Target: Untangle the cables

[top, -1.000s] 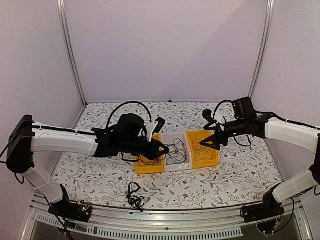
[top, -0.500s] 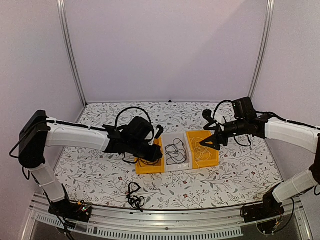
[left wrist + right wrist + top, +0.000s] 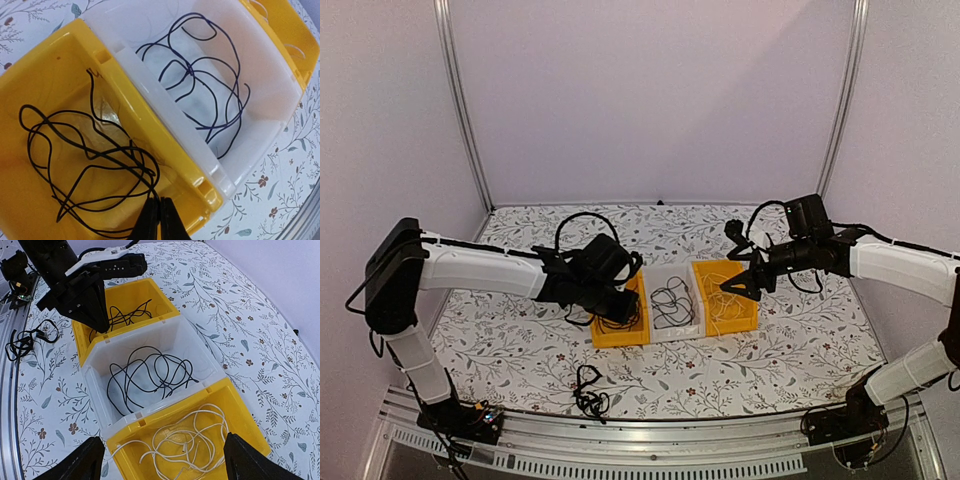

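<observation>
A black cable (image 3: 150,172) lies in loose loops in the left yellow bin (image 3: 200,187). One strand runs up into the tips of my left gripper (image 3: 155,205), which is shut on it just above the bin's near corner. In the top view, the left gripper (image 3: 628,312) sits low over that bin. A second dark cable (image 3: 150,372) is coiled in the white middle bin (image 3: 165,407). A cream-white cable (image 3: 183,440) lies in the right yellow bin (image 3: 250,427). My right gripper (image 3: 162,440) hangs open above it, holding nothing.
A small black tangle of cable (image 3: 588,390) lies on the flowered table near the front edge, left of centre. The three bins stand side by side, touching. The metal rail (image 3: 650,440) runs along the table's near edge.
My left arm has swung left and down, carrying its gripper from the white bin's edge to the left yellow bin. The right arm has stayed still.
</observation>
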Robot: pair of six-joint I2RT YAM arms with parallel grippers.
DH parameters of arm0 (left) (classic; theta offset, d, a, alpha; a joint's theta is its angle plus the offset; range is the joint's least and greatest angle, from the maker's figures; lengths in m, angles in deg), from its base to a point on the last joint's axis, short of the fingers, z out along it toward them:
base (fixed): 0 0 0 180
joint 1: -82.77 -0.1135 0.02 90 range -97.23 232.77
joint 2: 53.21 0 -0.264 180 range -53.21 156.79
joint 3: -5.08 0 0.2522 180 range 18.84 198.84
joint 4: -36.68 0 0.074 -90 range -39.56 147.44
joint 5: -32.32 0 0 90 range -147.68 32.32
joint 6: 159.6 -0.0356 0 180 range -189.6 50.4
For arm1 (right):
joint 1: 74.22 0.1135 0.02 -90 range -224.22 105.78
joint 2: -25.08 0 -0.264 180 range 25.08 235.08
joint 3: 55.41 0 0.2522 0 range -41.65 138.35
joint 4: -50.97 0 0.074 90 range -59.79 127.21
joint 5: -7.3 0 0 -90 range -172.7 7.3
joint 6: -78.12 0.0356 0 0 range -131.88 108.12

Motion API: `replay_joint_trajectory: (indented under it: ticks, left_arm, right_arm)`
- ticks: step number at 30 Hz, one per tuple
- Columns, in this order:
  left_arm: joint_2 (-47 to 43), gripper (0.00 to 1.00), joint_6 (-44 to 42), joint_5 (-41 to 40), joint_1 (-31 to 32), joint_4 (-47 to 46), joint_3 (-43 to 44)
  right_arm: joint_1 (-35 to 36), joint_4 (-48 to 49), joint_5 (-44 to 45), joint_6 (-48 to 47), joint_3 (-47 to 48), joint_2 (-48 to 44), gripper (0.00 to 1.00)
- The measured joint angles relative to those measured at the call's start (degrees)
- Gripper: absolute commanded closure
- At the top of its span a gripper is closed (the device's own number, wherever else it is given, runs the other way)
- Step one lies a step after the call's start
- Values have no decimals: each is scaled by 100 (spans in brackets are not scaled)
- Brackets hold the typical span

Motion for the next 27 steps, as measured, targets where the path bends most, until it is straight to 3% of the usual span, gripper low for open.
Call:
replay_joint_trajectory:
  ticks: [14,21,27]
  left_arm:
    - [267,83,-122,-258,-7,391,339]
    - [-546,68,-120,-428,-7,804,297]
    - [-1506,66,-144,-487,9,1005,131]
  right_arm:
    - [0,-4,4,-20,0,0,13]
    - [0,-7,2,-33,0,0,13]
    - [0,-37,2,-42,0,0,13]
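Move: The left hand holds a black cable low inside the left yellow bin; the middle of the cable pile lies about 3 cm ahead, 2 cm left and 3 cm below. The white bin's middle is some 12 cm right and 4 cm ahead, the loose black cable on the table roughly 19 cm back and 8 cm left. From the right hand, the pile is about 30 cm left, 1 cm ahead and 13 cm below. The left hand dips about 1 cm, opens to let go of the cable, then rises 10 cm, drifting left. ##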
